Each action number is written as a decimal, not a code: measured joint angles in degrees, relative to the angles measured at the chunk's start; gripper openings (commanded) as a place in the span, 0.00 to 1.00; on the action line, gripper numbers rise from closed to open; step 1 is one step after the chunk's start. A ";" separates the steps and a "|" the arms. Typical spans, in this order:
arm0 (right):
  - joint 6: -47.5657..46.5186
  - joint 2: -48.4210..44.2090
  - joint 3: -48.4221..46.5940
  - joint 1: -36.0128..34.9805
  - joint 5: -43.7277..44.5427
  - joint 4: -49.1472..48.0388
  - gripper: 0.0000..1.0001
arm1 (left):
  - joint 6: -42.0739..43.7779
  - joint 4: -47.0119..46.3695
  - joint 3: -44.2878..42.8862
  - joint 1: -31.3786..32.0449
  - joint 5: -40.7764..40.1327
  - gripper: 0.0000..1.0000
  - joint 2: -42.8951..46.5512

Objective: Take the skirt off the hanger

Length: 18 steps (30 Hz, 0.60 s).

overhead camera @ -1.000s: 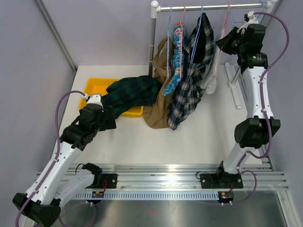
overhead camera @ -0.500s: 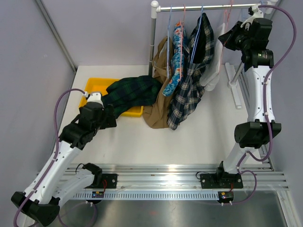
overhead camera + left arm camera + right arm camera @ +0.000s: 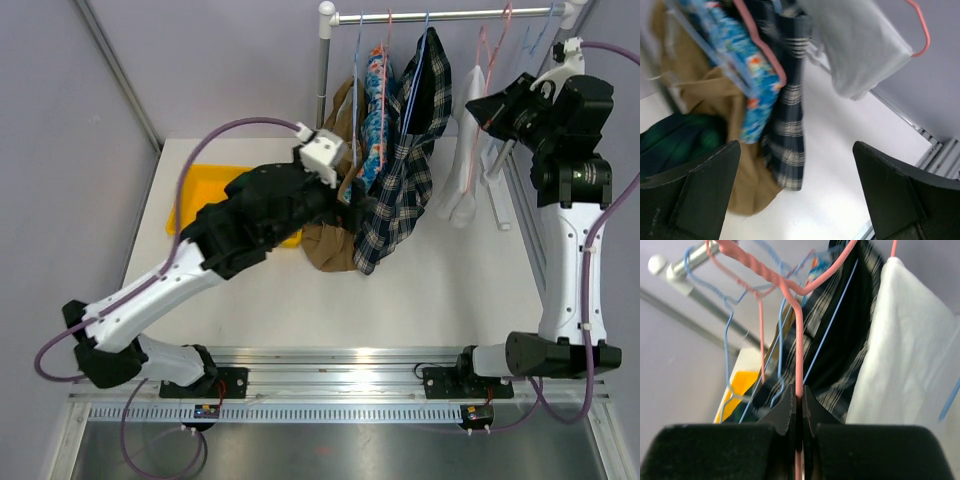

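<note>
The tan skirt (image 3: 328, 243) hangs at the left end of the rail on a thin light-blue hanger (image 3: 355, 70), and its hem rests on the table. It also shows in the left wrist view as the skirt (image 3: 715, 100). My left gripper (image 3: 347, 190) is open and held up beside the skirt and the plaid shirt; in its own view the left gripper (image 3: 796, 145) has nothing between its jaws. My right gripper (image 3: 472, 104) is shut on a pink hanger (image 3: 490, 50) that carries a white garment (image 3: 465, 170). The right wrist view shows the right gripper (image 3: 799, 392) pinching that pink hanger (image 3: 799, 340).
The rail (image 3: 440, 15) stands on a white post (image 3: 322, 80). Beside the skirt hang a blue floral garment (image 3: 375, 110) and a dark plaid shirt (image 3: 400, 190). A yellow bin (image 3: 195, 190) at the left holds a green tartan garment (image 3: 675, 145). More blue hangers (image 3: 727, 340) hang on the rail.
My left arm swung up from the yellow bin to the hanging clothes, still open. My right gripper closed on the pink hanger and drew it and the white garment to the right.
</note>
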<state>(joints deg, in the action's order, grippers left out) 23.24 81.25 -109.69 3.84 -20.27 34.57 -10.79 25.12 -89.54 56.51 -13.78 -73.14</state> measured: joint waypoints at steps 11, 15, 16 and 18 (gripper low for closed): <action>7.28 -12.94 15.19 -0.79 -7.87 0.87 0.00 | 1.73 -15.56 0.15 8.31 10.34 0.99 -18.60; 9.14 -16.31 16.09 -0.87 -9.44 0.85 0.00 | 1.70 -18.51 0.15 9.09 10.99 0.98 -19.08; 9.46 -16.90 16.09 -0.87 -9.68 0.85 0.00 | 1.70 -19.04 0.15 9.11 10.97 0.98 -19.08; 9.84 -17.75 16.04 -0.87 -10.05 0.90 0.00 | 1.62 -19.82 0.15 9.14 10.82 0.95 -19.12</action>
<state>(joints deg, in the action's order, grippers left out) 33.08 63.51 -93.65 2.96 -30.33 35.46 -9.17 5.30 -89.38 65.65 -2.96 -92.27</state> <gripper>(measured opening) 0.033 0.979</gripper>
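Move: The white skirt, on the pink hanger pinched in the right hand, has its middle roughly 23 cm to the left hand's right, 10 cm ahead and about level with it. From the right hand it is about 12 cm below, 4 cm left and 3 cm ahead. The plaid garment hangs some 15 cm ahead of the left hand and 11 cm right; the floral garment 15 cm ahead and 3 cm right, both about level with it. The white skirt is brought back on its pink hanger, the right hand keeping its pinch and drawing about 10 cm back with a smaller shift left, turning slightly counter-clockwise. The left hand, fingers staying wide open, sweeps some 16 cm right towards the skirt's lower end, sinking and easing slightly back late on, while turning about 20 degrees clockwise. ##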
